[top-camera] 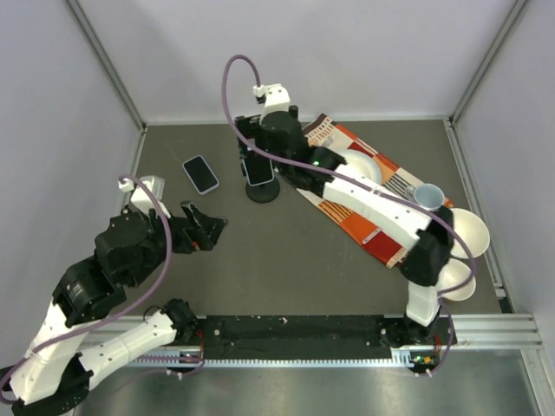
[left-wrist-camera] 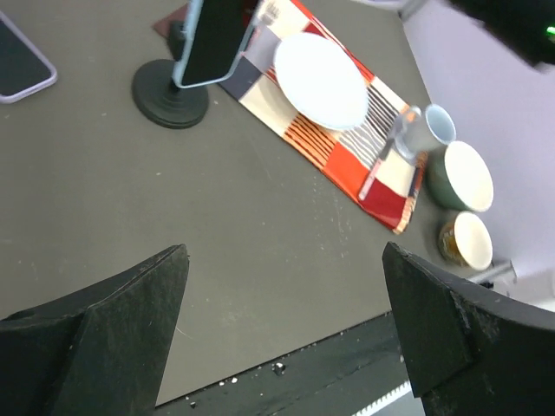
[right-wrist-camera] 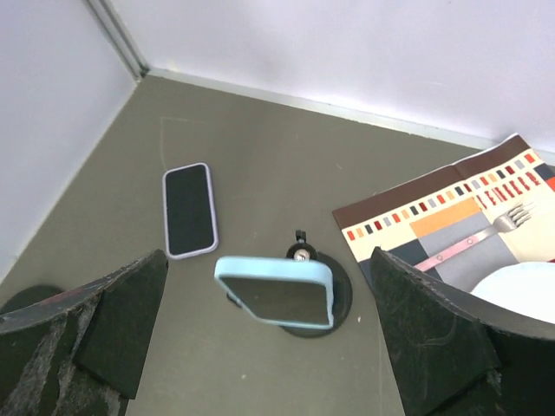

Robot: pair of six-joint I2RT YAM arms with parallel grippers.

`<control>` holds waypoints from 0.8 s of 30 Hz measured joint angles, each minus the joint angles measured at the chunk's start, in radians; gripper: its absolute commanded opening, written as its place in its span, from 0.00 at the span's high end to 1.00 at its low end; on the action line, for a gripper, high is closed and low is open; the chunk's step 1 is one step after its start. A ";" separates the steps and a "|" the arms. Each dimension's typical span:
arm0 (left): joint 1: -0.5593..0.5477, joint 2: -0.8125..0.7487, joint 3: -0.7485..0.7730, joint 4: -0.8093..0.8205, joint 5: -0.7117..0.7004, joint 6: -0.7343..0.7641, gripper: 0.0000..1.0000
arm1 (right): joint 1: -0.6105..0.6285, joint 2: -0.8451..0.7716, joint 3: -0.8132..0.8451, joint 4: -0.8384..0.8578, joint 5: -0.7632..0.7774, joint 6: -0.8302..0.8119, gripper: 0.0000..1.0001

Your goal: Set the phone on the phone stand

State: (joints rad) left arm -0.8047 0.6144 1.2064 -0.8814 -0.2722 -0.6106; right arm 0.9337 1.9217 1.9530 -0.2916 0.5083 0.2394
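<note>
A phone in a light blue case rests tilted on the black phone stand at the back middle of the table. My right gripper hovers just above it, open, with the phone and the stand's round base seen between its spread fingers and touching neither. A second phone in a lilac case lies flat on the table left of the stand. My left gripper is open and holds nothing, high over the table near the left side, looking toward the stand and the blue-cased phone.
A striped placemat lies right of the stand with a white plate, a fork and a grey mug. Two bowls sit at the right edge. Walls enclose the back and sides.
</note>
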 measured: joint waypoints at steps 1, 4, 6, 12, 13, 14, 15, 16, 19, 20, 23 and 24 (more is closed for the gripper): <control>0.000 -0.005 0.000 -0.017 -0.022 -0.023 0.02 | 0.000 -0.043 -0.025 -0.005 -0.012 -0.001 0.01; 0.001 -0.029 -0.018 -0.036 -0.091 -0.074 0.02 | 0.000 -0.192 -0.140 -0.008 -0.052 -0.004 0.01; 0.001 -0.019 -0.036 -0.045 -0.108 -0.080 0.02 | 0.000 -0.331 -0.272 0.005 -0.079 -0.013 0.01; 0.051 0.249 -0.009 -0.088 -0.144 -0.121 0.02 | -0.005 -0.728 -0.750 0.091 -0.174 -0.017 0.01; 0.080 0.293 -0.016 -0.085 -0.137 -0.126 0.02 | -0.008 -0.782 -0.834 0.108 -0.190 -0.010 0.01; 0.121 0.317 -0.032 -0.080 -0.126 -0.129 0.02 | -0.010 -0.821 -0.906 0.120 -0.208 -0.005 0.01; 0.167 0.324 -0.053 -0.077 -0.113 -0.130 0.02 | -0.013 -0.846 -0.967 0.135 -0.231 0.000 0.01; 0.211 0.323 -0.069 -0.077 -0.107 -0.129 0.02 | -0.014 -0.856 -1.016 0.145 -0.251 0.001 0.01; 0.431 0.290 -0.088 -0.087 -0.062 -0.124 0.02 | -0.014 -0.848 -1.093 0.149 -0.319 -0.001 0.01; 0.508 0.275 -0.087 -0.089 -0.054 -0.122 0.02 | -0.014 -0.844 -1.104 0.150 -0.338 -0.003 0.01; 0.702 0.224 -0.086 -0.106 -0.042 -0.126 0.02 | -0.014 -0.845 -1.111 0.163 -0.377 -0.003 0.01; 0.770 0.195 -0.086 -0.115 -0.037 -0.133 0.02 | -0.014 -0.848 -1.111 0.180 -0.392 -0.003 0.01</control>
State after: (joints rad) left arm -0.0345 0.8093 1.1202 -0.9962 -0.3092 -0.7433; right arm 0.9195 1.0733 0.8421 -0.1116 0.1165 0.2367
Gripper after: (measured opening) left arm 0.983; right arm 0.987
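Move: The right hand, already empty, hangs just over the propped phone, whose middle is about 13 cm below, 2 cm ahead and 2 cm left. The lying phone is about 6 cm ahead and 21 cm left of the right hand, 26 cm down. From the left hand, the empty stand lies some 11 cm ahead, 25 cm left and 21 cm below; the lying phone 30 cm ahead, 14 cm left, 28 cm below; the propped phone 26 cm ahead, 8 cm right, 15 cm below. Back and to the right, the right hand sweeps roughly 20 cm away from the propped phone, fingers still wide open, arching up a little before sinking low over bare table. The open left hand first dips forward and down, then swings left towards the empty stand, turning about 50 degrees counter-clockwise and tipping down as it goes; neither hand grips anything. ##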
